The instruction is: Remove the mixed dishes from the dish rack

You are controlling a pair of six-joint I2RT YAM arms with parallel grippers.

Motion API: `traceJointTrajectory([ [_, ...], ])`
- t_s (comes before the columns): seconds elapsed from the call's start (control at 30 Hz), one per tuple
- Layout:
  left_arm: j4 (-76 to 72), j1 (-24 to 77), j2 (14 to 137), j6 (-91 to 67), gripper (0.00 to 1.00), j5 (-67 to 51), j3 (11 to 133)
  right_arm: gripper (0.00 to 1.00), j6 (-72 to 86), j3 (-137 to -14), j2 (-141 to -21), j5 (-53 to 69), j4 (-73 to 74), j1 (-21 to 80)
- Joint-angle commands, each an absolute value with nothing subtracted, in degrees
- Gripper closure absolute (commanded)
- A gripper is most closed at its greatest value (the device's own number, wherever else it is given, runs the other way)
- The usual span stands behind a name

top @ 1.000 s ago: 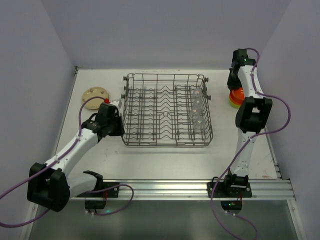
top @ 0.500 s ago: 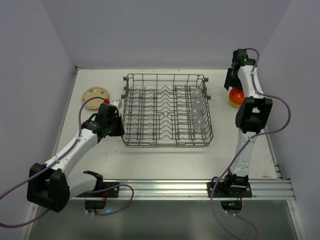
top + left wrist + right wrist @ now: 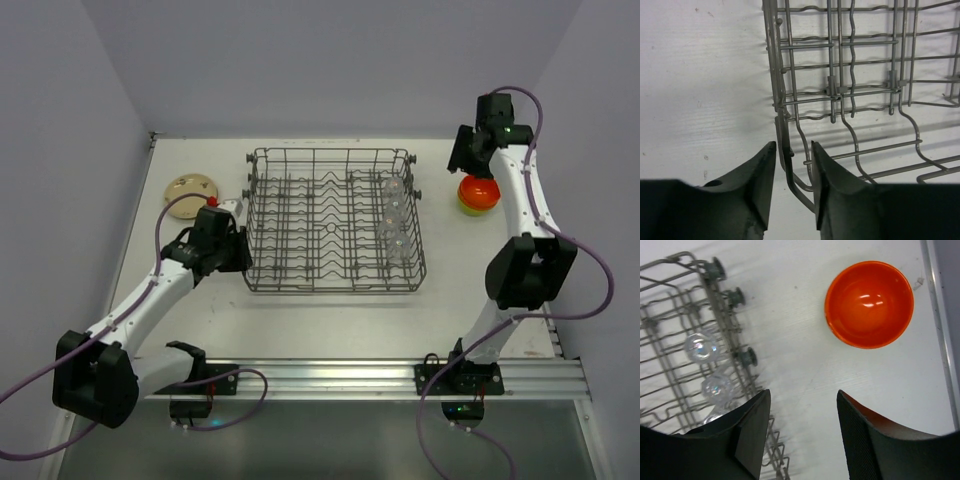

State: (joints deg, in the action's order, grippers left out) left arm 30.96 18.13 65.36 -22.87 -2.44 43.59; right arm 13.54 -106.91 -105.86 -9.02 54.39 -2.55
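Observation:
The grey wire dish rack (image 3: 335, 220) stands mid-table with several clear glasses (image 3: 394, 215) in its right rows. An orange bowl (image 3: 478, 191) sits nested in a yellow-green bowl right of the rack. A tan plate (image 3: 189, 188) lies to the left. My left gripper (image 3: 240, 255) is at the rack's left wall. In the left wrist view its jaws (image 3: 792, 150) stand narrowly apart astride the rim wire (image 3: 782, 130), with a gap on the right side. My right gripper (image 3: 462, 158) is open and empty above the table, between the rack's knobs (image 3: 746, 357) and the orange bowl (image 3: 869, 304).
The right wall and the table's right rail (image 3: 940, 335) run close beside the bowls. Several glasses (image 3: 700, 347) show just inside the rack's right wall. The aluminium base rail (image 3: 330, 378) lies along the near edge.
My right arm has risen from the bowls, leaving the orange bowl uncovered. My left arm has stayed at the rack's left wall.

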Motion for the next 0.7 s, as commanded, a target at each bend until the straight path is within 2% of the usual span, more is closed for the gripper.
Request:
traceJointTrajectory([
  [0.0,28.6,18.4,62.4,-23.5,0.60,-3.0,44.6,0.42,15.2,-104.0,-98.7,-5.6,49.3,-1.0],
  [0.03,28.7,18.4,62.1,-23.6,0.50,-2.5,44.7,0.42,15.3,-103.7,-97.6,-5.6,49.4,-0.9],
  [0.13,28.8,18.4,61.3,-24.2,0.37,-1.4,44.6,0.41,15.4,-102.2,-95.8,-4.6,49.5,-0.7],
  [0.17,28.9,18.4,60.6,-24.3,0.26,-0.6,44.6,0.41,15.6,-100.6,-94.2,-4.0,48.8,-0.6],
  [0.23,29.0,18.4,59.9,-24.8,0.16,-0.3,44.6,0.38,15.6,-98.3,-92.2,-2.5,47.4,-0.5],
  [0.27,29.0,18.4,59.2,-24.9,0.00,0.8,44.6,0.37,15.7,-95.6,-89.6,-0.8,45.9,-0.4],
  [0.47,29.5,18.4,56.3,-25.0,0.00,3.5,45.0,0.16,17.0,-82.2,-77.6,1.2,39.5,1.5],
  [0.5,29.5,18.4,55.6,-25.0,0.00,3.9,45.0,0.07,17.4,-80.4,-73.8,1.5,38.9,1.7],
  [0.53,29.4,18.4,54.9,-25.1,0.00,4.4,44.9,0.02,17.8,-78.7,-71.7,1.8,38.0,1.7],
  [0.67,29.1,18.4,50.7,-25.2,0.00,3.6,45.5,0.01,21.8,-66.2,-59.9,2.7,31.0,1.8],
])
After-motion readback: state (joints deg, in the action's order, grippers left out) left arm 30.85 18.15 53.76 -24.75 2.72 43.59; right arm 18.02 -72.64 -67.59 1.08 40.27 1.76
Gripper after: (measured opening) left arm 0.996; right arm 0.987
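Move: The front glass, nearest me in the rack's right-hand row, lies about 19 cm back and 19 cm left of my right hand, some 13 cm lower; the row's rear glass is level with my hand and 20 cm left. The red bowl on top of the stack stands 8 cm to its right, 1 cm ahead and 12 cm below. My left hand has the rack's left rim between its parting fingers, the front-left corner 5 cm back and 1 cm right; the front glass is 50 cm right and 6 cm ahead. I carry my empty right hand on up, clear of the bowl stack, then swing it back about 11 cm and 6 cm left towards the glasses, opening the fingers fully and tipping them up nearly 20 degrees. Meanwhile my left hand finishes opening, lets the rack's left rim go and lifts some 5 cm, its fingers tilting forward a little. ##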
